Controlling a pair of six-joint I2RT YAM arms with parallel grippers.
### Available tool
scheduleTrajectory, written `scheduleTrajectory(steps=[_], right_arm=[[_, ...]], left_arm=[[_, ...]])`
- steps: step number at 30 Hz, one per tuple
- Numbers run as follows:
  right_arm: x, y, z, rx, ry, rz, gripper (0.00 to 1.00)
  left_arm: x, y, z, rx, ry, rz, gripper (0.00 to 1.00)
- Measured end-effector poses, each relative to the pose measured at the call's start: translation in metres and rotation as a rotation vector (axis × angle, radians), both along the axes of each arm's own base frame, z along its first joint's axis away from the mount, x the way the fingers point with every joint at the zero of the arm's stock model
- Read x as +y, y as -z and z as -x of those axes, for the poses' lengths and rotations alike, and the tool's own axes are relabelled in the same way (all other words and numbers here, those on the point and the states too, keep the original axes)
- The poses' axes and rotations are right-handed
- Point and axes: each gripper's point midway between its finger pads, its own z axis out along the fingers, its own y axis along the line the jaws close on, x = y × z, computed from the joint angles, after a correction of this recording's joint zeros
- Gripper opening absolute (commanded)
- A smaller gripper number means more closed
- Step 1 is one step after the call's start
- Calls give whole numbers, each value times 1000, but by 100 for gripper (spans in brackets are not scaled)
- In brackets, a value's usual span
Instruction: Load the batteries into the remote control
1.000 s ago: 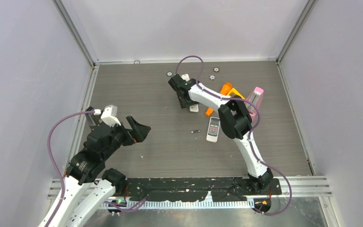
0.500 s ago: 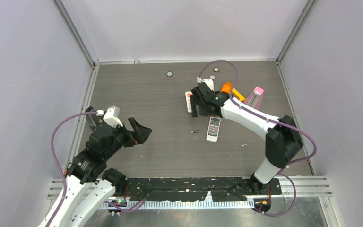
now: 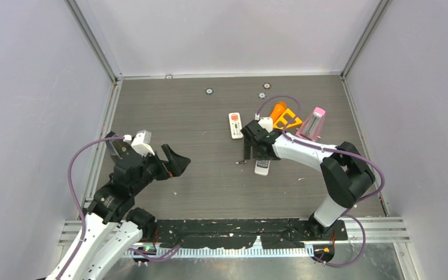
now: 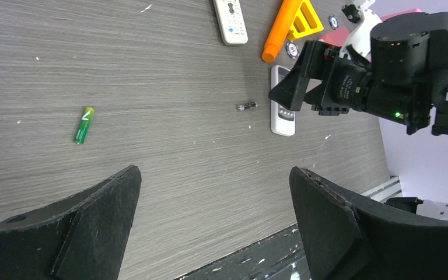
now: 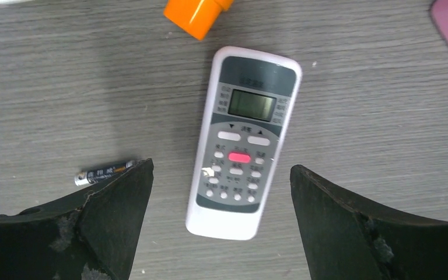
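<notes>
A white remote with a display [image 5: 243,140] lies face up on the table; it also shows in the top view [image 3: 262,169] and the left wrist view [image 4: 282,121]. My right gripper [image 5: 220,169] is open and hovers over its lower half, one finger on either side, and shows in the top view [image 3: 252,149]. A dark battery [image 5: 105,172] lies just left of that remote, by the left finger, and shows in the top view [image 3: 241,162]. A green battery [image 4: 83,124] lies alone on the table. My left gripper [image 4: 214,172] is open and empty. The purple battery is out of view.
A smaller white remote [image 3: 235,124] lies behind the right gripper. An orange tool [image 3: 280,114] and a pink object [image 3: 314,122] lie at the back right. Small round discs [image 3: 209,91] sit near the back wall.
My right arm has swung from the small remote at the back down and forward over the display remote. The left arm has barely moved.
</notes>
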Motion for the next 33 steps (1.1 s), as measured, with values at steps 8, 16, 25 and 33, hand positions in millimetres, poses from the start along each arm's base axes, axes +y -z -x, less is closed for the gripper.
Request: scheduleTrajectory(steps=[8, 16, 25, 33], right_arm=[[1, 24, 2, 20, 75, -35, 83], [-2, 33, 4, 13, 142, -67, 75], [0, 35, 1, -10, 156, -91, 47], [5, 29, 7, -11, 58, -139, 34]], left_arm=[[0, 2, 0, 6, -2, 2, 100], [-1, 5, -1, 21, -3, -4, 100], [-2, 8, -3, 35, -3, -9, 100], [-14, -1, -2, 11, 56, 27, 100]])
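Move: The remote control with the screen lies almost straight under my open right hand: its middle is about 4 cm below, 1 cm ahead and 1 cm to the right. The loose black battery is some 8 cm to my right hand's left, level fore and aft. The white remote lies about 15 cm ahead and 10 cm left, the orange stick roughly 17 cm ahead and 3 cm right. From my left hand the screen remote is about 30 cm right, 7 cm ahead and 20 cm lower. With my right hand I sink about 3.5 cm over the screen remote, turning clockwise some 10 degrees to line my fingers up with its long sides. Staying low, I close from wide open until both fingers pinch its side edges around the lower keypad. Holding on, I begin to rise, barely half a centimetre, as the wrist swings back counter-clockwise about 5 degrees. ##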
